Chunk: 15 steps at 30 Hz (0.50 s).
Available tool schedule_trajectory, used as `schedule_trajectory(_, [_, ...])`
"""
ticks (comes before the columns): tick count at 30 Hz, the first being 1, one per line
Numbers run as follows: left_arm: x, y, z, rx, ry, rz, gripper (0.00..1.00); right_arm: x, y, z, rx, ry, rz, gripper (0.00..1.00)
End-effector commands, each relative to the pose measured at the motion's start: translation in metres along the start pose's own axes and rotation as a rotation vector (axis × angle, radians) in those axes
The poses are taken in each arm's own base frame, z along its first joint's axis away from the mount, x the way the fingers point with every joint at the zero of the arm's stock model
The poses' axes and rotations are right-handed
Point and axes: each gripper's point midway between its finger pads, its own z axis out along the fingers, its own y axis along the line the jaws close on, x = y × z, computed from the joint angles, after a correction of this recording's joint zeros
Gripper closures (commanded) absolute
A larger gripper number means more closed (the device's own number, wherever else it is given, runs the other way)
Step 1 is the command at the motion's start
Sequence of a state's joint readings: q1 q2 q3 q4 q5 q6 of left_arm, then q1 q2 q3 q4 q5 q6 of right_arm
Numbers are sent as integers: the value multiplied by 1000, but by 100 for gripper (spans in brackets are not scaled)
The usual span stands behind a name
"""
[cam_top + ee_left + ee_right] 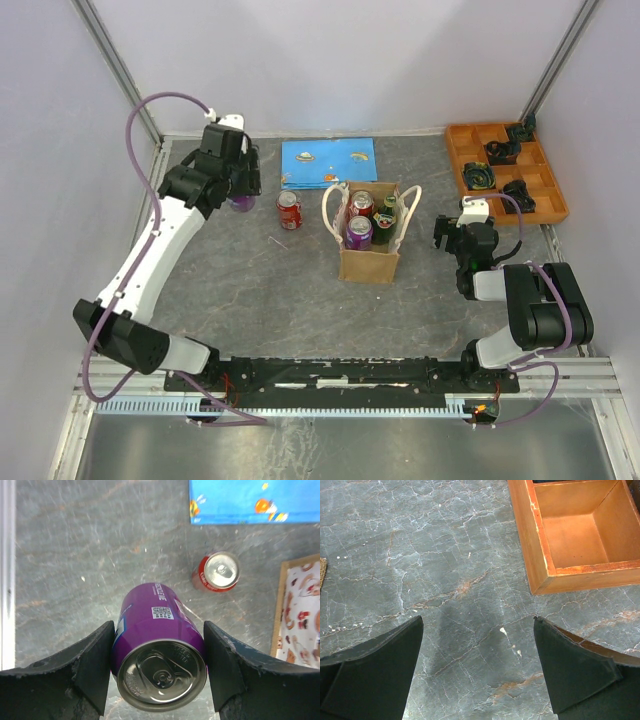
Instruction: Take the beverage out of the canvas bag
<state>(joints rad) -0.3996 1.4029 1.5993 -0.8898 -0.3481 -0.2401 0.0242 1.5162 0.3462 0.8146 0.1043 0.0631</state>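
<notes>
The tan canvas bag [369, 262] stands at mid-table with its cream handles spread. Inside it show a red can [361, 205], a purple can [359, 232] and a dark green bottle [386, 214]. My left gripper [240, 196] is at the back left, shut on another purple can [155, 630]; both fingers [95, 665] press its sides just below the silver top. A red can [289, 210] stands on the table between that gripper and the bag. My right gripper [455, 236] hovers right of the bag, open, with only bare table between its fingers [380, 670].
A blue printed mat [328, 163] lies behind the bag. An orange compartment tray [455, 150] holding dark parts sits at the back right, its near corner [540, 555] close to my right gripper. White walls and metal rails bound the table.
</notes>
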Motion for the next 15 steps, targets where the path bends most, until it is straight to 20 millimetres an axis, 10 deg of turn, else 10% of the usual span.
schedule_trajectory(1, [-22, -11, 23, 81, -137, -130, 97, -23, 1, 5, -5, -68, 3, 1])
schedule_trajectory(15, [33, -8, 121, 75, -48, -199, 97, -23, 1, 5, -5, -68, 4, 1])
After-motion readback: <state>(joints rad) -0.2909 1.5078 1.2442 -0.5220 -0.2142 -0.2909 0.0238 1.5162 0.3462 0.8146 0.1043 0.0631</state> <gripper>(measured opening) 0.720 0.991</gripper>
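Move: The purple can is already in the left gripper. Its place is the bare table about 6 cm ahead and some 28 cm below this hand. The red Coke can stands about 8 cm ahead, 9 cm right and 23 cm below; the canvas bag is roughly level, 31 cm right; the blue cloth lies 24 cm ahead, 20 cm right. From the idle right hand, that bare spot is some 53 cm left, 4 cm ahead and 4 cm below. Lower the left gripper some 13 cm towards the bare table to the left of the Coke can, quickly at first and then easing, and add about 4 cm forward, mostly in the second half. Keep the grip on the purple can while the wrist tips down slightly, by 5 to 10 degrees. ##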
